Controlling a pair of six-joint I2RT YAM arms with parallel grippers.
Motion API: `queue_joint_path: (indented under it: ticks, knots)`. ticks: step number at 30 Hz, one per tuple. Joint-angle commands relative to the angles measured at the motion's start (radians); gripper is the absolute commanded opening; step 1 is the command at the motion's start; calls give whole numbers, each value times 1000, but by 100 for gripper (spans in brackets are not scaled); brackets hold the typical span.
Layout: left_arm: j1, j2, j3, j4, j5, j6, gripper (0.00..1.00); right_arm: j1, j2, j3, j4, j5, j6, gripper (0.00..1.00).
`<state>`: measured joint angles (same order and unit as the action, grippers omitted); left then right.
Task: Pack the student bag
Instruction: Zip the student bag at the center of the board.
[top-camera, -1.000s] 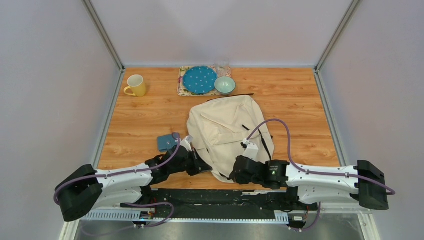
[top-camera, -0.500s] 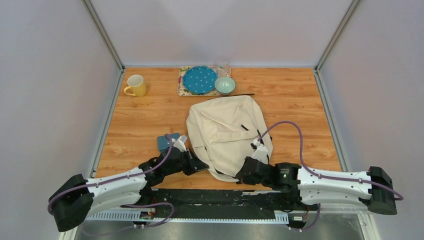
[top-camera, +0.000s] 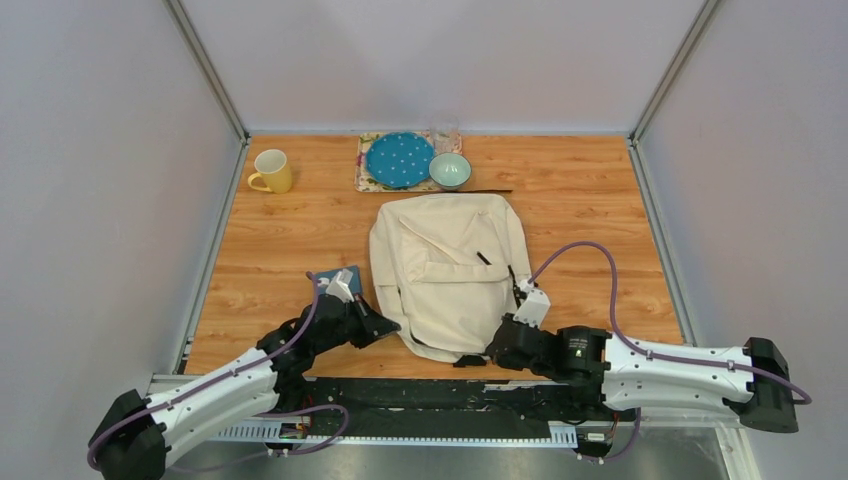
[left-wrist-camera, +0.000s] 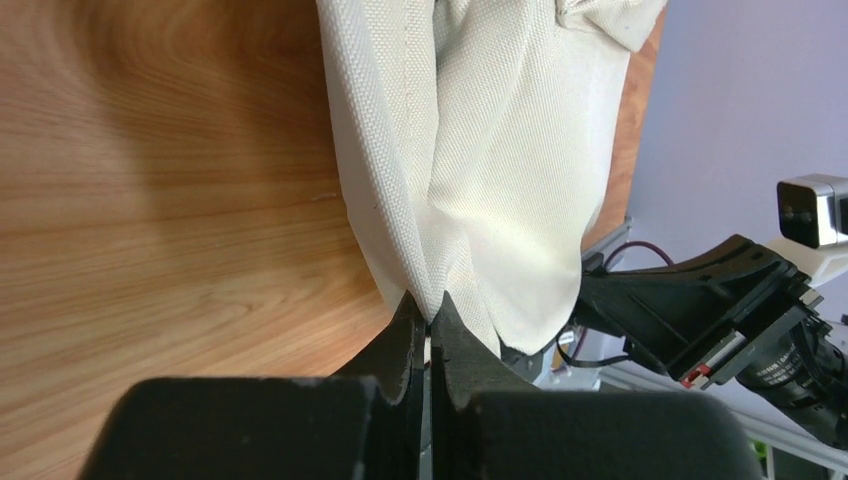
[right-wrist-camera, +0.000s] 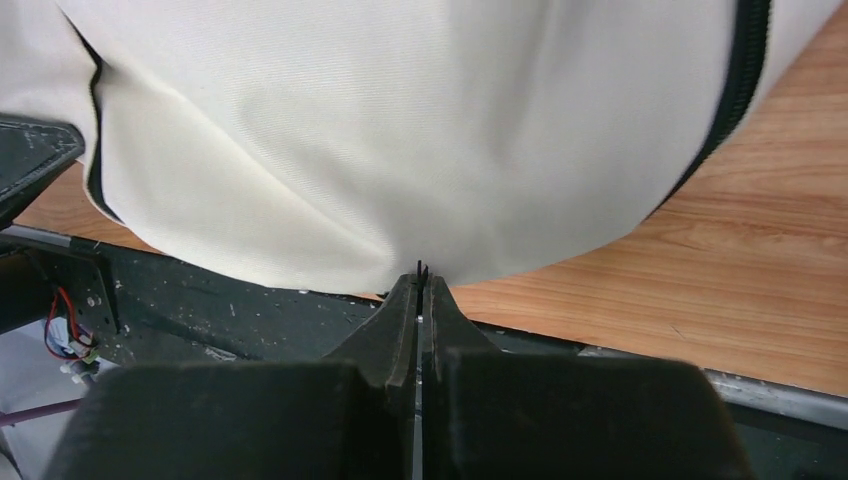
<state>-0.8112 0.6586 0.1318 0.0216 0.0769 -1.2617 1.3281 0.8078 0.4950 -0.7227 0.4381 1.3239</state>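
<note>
The student bag (top-camera: 447, 265), cream fabric with black zip pulls, lies flat in the middle of the wooden table, its bottom at the near edge. My left gripper (top-camera: 388, 328) is shut on a fold of cream fabric at the bag's lower left corner; in the left wrist view the cloth (left-wrist-camera: 490, 150) runs right into the pinched tips (left-wrist-camera: 428, 312). My right gripper (top-camera: 497, 348) is shut at the bag's bottom hem (right-wrist-camera: 400, 130), with a thin black sliver caught between its tips (right-wrist-camera: 421, 280). A black zip (right-wrist-camera: 742, 80) runs up the bag's side.
A small blue flat case (top-camera: 335, 283) lies just left of the bag, by my left arm. At the back stand a yellow mug (top-camera: 272, 170), a blue dotted plate (top-camera: 399, 158) on a mat, a pale green bowl (top-camera: 450, 169) and a glass (top-camera: 445, 132).
Both arms drew apart, and the bag turned straight and flattened. The left jaws closed on the fabric.
</note>
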Motion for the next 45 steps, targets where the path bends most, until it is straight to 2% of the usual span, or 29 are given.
queue_joint_path:
  ticks: [1,11,14,16,17,18,20,22,23,25,30,35,37,40,45]
  knots:
    - [47,-63,3,-86,-101,61,0,5,-28,-12,-101,70,11,0]
    - [70,-123,26,-196,-108,111,0,5,-59,-24,-116,77,21,0]
    - [70,-119,60,-253,-103,185,1,5,-64,-29,-119,79,23,0]
    - [70,-116,93,-299,-94,235,17,5,-70,-30,-113,80,23,0]
    - [70,-110,104,-311,-88,289,33,5,-70,-30,-112,80,18,0]
    - [72,-106,114,-334,-83,313,45,5,-71,-30,-98,79,14,0]
    - [70,-97,150,-380,-63,375,59,5,-71,-30,-86,82,8,0]
    - [70,-93,190,-406,-46,413,64,5,-68,-32,-64,85,5,0]
    - [70,-90,206,-442,-42,444,71,6,-68,-32,-48,88,1,0]
    - [67,-93,239,-475,-46,461,75,5,-64,-33,-31,90,-5,0]
    - [50,-146,229,-542,-75,305,77,5,-45,-24,-14,93,-17,0]
    - [-55,-266,144,-444,-156,110,78,5,-53,-24,-14,91,-8,0]
    - [-104,-277,123,-411,-173,78,78,5,-59,-29,-11,91,-5,0]
    - [-160,-235,111,-350,-219,42,79,5,-68,-35,-7,93,-3,0]
    - [-353,-67,130,-227,-368,-30,79,5,-71,-36,-9,93,9,0]
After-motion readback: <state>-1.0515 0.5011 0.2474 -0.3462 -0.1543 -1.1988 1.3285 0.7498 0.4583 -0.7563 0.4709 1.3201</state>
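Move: The bag's near-left zip corner lies about 4 cm back and 3 cm right of the left gripper, some 3 cm below it, while that gripper still pinches the side fabric. The blue wallet is roughly 10 cm ahead and 13 cm to the left of the left gripper, on the board. From the right gripper, shut on the bag's near edge, the zip corner is about 15 cm left and 2 cm ahead, and the black strap tab 5 cm left and 2 cm back. Draw the left gripper some 2 cm further left with the pinched fabric, then open it wide to let go, lifting it about 3 cm and rolling it nearly 20 degrees, left side up. Swing it back about 3.5 cm, then also right and slightly down, open, to the near-left zip corner. Ease the closed right gripper about 1.5 cm right along the near edge, then hold there. ##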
